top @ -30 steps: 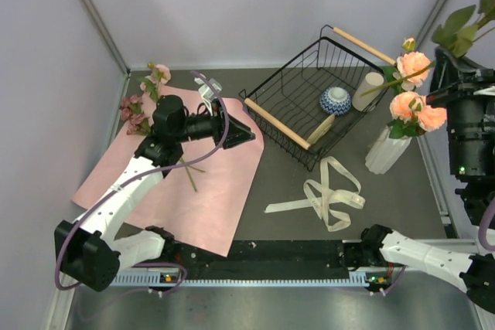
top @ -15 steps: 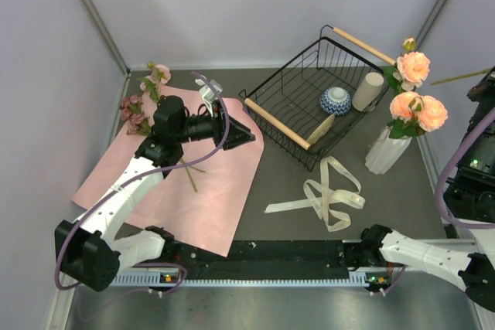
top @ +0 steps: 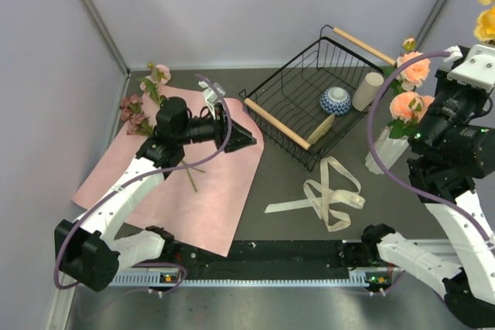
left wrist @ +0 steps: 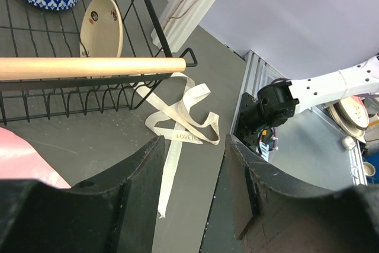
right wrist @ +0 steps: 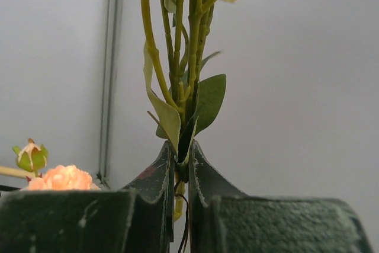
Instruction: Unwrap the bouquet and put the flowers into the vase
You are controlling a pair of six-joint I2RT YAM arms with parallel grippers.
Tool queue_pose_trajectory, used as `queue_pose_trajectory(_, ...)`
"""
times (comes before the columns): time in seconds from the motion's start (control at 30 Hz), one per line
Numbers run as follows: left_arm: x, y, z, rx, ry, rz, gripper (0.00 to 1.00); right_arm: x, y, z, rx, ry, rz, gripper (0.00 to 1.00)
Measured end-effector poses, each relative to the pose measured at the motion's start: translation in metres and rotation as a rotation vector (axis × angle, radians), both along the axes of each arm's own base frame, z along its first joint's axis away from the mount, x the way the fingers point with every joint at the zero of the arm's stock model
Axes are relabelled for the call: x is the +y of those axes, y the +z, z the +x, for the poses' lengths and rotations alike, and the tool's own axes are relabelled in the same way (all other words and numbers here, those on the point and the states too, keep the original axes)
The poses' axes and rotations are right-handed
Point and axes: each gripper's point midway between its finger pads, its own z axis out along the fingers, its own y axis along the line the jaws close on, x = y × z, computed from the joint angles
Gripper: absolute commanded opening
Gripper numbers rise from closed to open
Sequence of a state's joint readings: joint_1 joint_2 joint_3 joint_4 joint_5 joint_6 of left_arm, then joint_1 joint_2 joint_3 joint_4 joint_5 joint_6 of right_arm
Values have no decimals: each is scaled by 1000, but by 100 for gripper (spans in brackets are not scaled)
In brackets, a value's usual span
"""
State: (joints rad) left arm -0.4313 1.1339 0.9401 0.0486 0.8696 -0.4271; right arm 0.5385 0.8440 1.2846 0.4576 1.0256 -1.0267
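Note:
The bouquet is undone: its pink wrapping paper lies flat at the left, with a loose green stem on it. Mauve and pink flowers lie at the paper's far edge. The white ribbed vase at the right holds peach roses. My right gripper is shut on a leafy green flower stem, raised beside the vase, its yellow bloom at the top right edge. My left gripper hangs open and empty over the paper's right corner.
A black wire basket with wooden handles holds a blue-and-white bowl, a cream cup and a cream dish. The cream ribbon lies loose in front of the basket. Walls stand close on both sides.
My right arm swung out to the right with the stem, then came back into view, and now holds the stem upright and high. The left arm has hardly moved.

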Motion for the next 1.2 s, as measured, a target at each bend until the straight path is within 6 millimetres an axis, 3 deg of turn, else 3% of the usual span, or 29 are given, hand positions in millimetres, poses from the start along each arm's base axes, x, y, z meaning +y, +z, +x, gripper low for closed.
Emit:
queue_pose_trajectory(0.33, -4, -2, -6, -17, -14, 14, 51, -21, -49, 27, 32, -44, 128, 0)
queue_pose_trajectory(0.63, -11, -9, -16, -16, -42, 43, 51, -24, -100, 45, 93, -26, 176, 0)
queue_pose_trajectory(0.97, -13, -12, -17, -23, -43, 54, 51, -24, -115, 34, 56, 19, 205, 0)
queue_pose_trajectory(1.2, -13, -11, -18, -30, -41, 56, 51, -15, -140, 49, 108, 67, 193, 5)
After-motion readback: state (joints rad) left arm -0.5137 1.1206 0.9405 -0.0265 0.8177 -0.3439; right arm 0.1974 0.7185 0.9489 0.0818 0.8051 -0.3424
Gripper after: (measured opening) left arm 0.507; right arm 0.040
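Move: The right hand holds the yellow flowers high. From it the white vase's middle lies about 10 cm ahead, 4 cm left and 45 cm below; the peach roses in the vase stand some 12 cm ahead, 7 cm left and 20 cm lower. From this hand, the grey cup is roughly 30 cm ahead, 7 cm left, the ribbon 2 cm ahead and 20 cm left, both far below. From the left hand the vase is about 8 cm ahead, 41 cm right and 20 cm below. Down and a little forward, the right hand brings the yellow bunch in beside the peach roses towards the vase, sinking about 14 cm; its forward way, some 5 cm in all, eases back briefly before resuming. The fingers keep their pinch on the stems and dip some 10 degrees from their upward slant. The left hand, empty and half open, drifts back and right a couple of centimetres. ##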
